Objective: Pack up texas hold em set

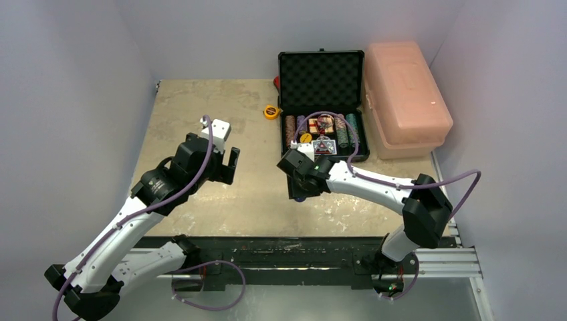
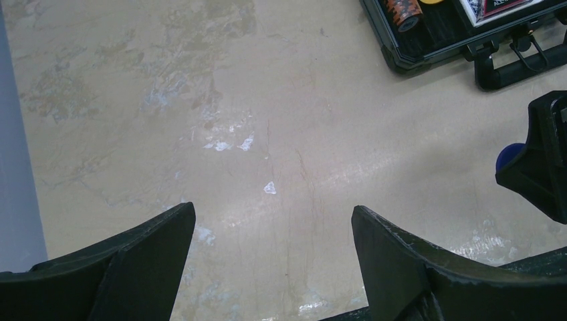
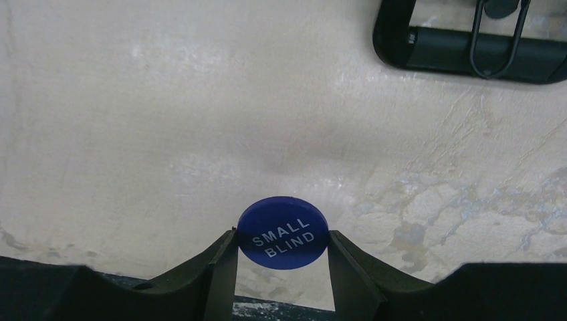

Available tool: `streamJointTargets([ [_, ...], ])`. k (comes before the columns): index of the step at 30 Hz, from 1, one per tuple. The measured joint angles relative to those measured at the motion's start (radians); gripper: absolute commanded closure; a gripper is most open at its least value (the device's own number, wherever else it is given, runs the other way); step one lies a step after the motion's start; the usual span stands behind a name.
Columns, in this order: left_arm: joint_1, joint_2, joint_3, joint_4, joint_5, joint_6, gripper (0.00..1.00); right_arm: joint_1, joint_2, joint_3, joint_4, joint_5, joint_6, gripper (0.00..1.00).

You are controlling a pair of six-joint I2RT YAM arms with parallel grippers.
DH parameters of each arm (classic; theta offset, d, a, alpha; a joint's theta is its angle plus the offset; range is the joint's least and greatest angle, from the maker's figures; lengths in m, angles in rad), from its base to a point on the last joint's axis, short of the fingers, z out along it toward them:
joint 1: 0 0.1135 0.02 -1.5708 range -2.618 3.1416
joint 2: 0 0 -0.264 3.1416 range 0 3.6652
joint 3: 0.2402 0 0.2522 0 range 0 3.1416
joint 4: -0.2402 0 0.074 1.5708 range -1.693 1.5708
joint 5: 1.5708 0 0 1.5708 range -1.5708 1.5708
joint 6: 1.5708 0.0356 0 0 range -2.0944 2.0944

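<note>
The black briefcase [image 1: 321, 79] lies open at the back of the table, foam lid up. Its tray holds chip stacks [image 1: 289, 130], a card deck [image 1: 324, 146] and a yellow button [image 1: 305, 138]. My right gripper [image 3: 281, 234] hovers over the table just in front of the case handle [image 3: 468, 50]. It is shut on a blue round button [image 3: 283, 224] marked SMALL BLIND, pinched by its edges. My left gripper [image 2: 273, 208] hangs open over bare table to the left, with nothing between its fingers. The right gripper [image 2: 541, 160] and a bit of the blue button [image 2: 509, 156] show at its right.
A pink plastic box [image 1: 404, 97] stands against the case's right side. A yellow tape measure [image 1: 271, 112] lies left of the case, and a small red object [image 1: 276, 81] sits behind it. Grey walls close in the table on three sides.
</note>
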Motion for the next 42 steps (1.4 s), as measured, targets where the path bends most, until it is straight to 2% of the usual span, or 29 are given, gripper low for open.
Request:
streamJointTargets([
  [8, 0.0, -0.005, 0.0, 0.0, 0.0, 0.0, 0.13, -0.037, 0.004, 0.127, -0.026, 0.03, -0.048, 0.58],
  [23, 0.0, -0.007, 0.0, 0.0, 0.0, 0.0, 0.13, -0.267, 0.077, 0.357, -0.041, 0.056, -0.189, 0.57],
  [42, 0.007, -0.032, 0.0, 0.0, 0.0, 0.007, 0.13, -0.366, 0.329, 0.566, -0.057, 0.07, -0.288, 0.57],
])
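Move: My right hand already holds the small blind button above the table. The open chip slot it goes to lies about 20 cm ahead, 3 cm to the right and 5 cm below. The big blind button is some 2 cm beyond that slot, the brown chip stack 4 cm farther and 5 cm to its left, the card deck about 6 cm to its right. From my left hand the slot is roughly 18 cm ahead, 27 cm right and 21 cm below. Still pinching the small blind button by its edges, I swing my right hand forward about 19 cm and some 4 cm to the right, over the case's front edge towards the slot by the big blind. I climb roughly 9 cm at first, then start sinking by about 3 cm. Along the way I tip the fingers outward and turn slightly clockwise, about 10 degrees each. ##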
